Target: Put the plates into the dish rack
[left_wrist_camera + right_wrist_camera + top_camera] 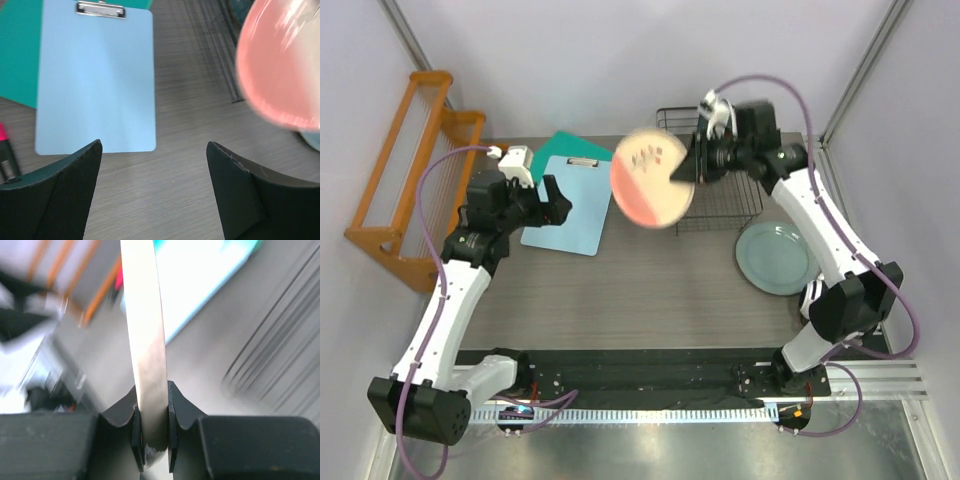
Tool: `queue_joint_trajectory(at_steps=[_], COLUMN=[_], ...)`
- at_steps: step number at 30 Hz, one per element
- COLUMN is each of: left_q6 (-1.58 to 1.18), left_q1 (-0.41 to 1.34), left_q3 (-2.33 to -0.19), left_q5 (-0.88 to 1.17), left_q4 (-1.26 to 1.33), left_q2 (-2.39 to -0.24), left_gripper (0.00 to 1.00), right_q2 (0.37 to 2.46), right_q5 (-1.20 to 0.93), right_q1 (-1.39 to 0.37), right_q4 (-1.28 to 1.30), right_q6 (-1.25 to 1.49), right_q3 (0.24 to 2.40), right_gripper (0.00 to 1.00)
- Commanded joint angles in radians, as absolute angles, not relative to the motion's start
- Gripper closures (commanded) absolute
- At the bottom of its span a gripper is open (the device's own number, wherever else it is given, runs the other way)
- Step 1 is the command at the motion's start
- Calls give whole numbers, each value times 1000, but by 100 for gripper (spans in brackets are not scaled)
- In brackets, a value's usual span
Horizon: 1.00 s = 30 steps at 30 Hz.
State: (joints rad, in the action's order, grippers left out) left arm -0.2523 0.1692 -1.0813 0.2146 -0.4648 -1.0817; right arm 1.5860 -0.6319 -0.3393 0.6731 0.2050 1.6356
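My right gripper (pixel 688 168) is shut on the rim of the pink-and-cream plate (pixel 650 178) and holds it tilted in the air, just left of the dark wire dish rack (pixel 725 200). In the right wrist view the plate (pixel 144 330) is edge-on between the pads, blurred. It also shows at the upper right of the left wrist view (pixel 282 65). The pale grey-green plate (pixel 775 257) lies flat on the table right of the rack. My left gripper (pixel 560 203) is open and empty over the bare table (pixel 155 195), near the light blue clipboard (pixel 95 75). Another plate, dark blue-green, is partly in view in the rack.
The light blue clipboard (pixel 570 205) lies on a teal sheet (pixel 558 147) at the back middle. An orange wooden tiered rack (pixel 405 175) stands at the far left. A pink marker (pixel 4 150) lies left of the clipboard. Walls close the back and sides.
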Motion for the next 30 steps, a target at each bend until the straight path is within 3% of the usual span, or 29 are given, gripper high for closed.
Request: queue_joint_trajectory(at_steps=[1, 11, 14, 30], left_q6=[-189, -215, -225, -238], left_q1=[170, 170, 170, 170], left_q3=[-1140, -1141, -1108, -1095], left_q5=[81, 196, 201, 247], left_q4=[-480, -450, -427, -397], left_q2=[-1149, -1111, -1092, -1155], left_gripper=[16, 18, 18, 19], right_q2=[1711, 1987, 2067, 2152], right_q5=[-371, 324, 423, 558], right_q1=[-337, -433, -439, -440], right_q4=[588, 313, 311, 282], right_q6=[201, 71, 57, -61], right_q3=[1935, 2282, 2383, 2395], right_gripper=[99, 99, 99, 99])
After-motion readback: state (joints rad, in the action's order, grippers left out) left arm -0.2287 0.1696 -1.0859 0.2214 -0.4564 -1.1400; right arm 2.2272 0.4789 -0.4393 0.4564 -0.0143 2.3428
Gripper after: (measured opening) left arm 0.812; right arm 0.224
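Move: The peach plate is already pinched in the right gripper. Its place in the dish rack is the free slot beside the standing plates, about 28 cm ahead, 5 cm right and 14 cm below. The standing blue plate is some 4 cm right of that slot, the standing red plate 8 cm right of it. The pale green plate lies 4 cm back, 23 cm right and 27 cm below. From the left gripper the slot is about 30 cm ahead, 36 cm right and 12 cm below. Swing the right gripper forward about 24 cm over the dish rack, arching up some 9 cm and back down to the starting height, with a slight drift right, then ease to a stop. Meanwhile turn the wrist clockwise about 45 degrees, rolling it too, so the fingers swing from pointing left to straight ahead, and keep the pinch on the peach plate's rim. ##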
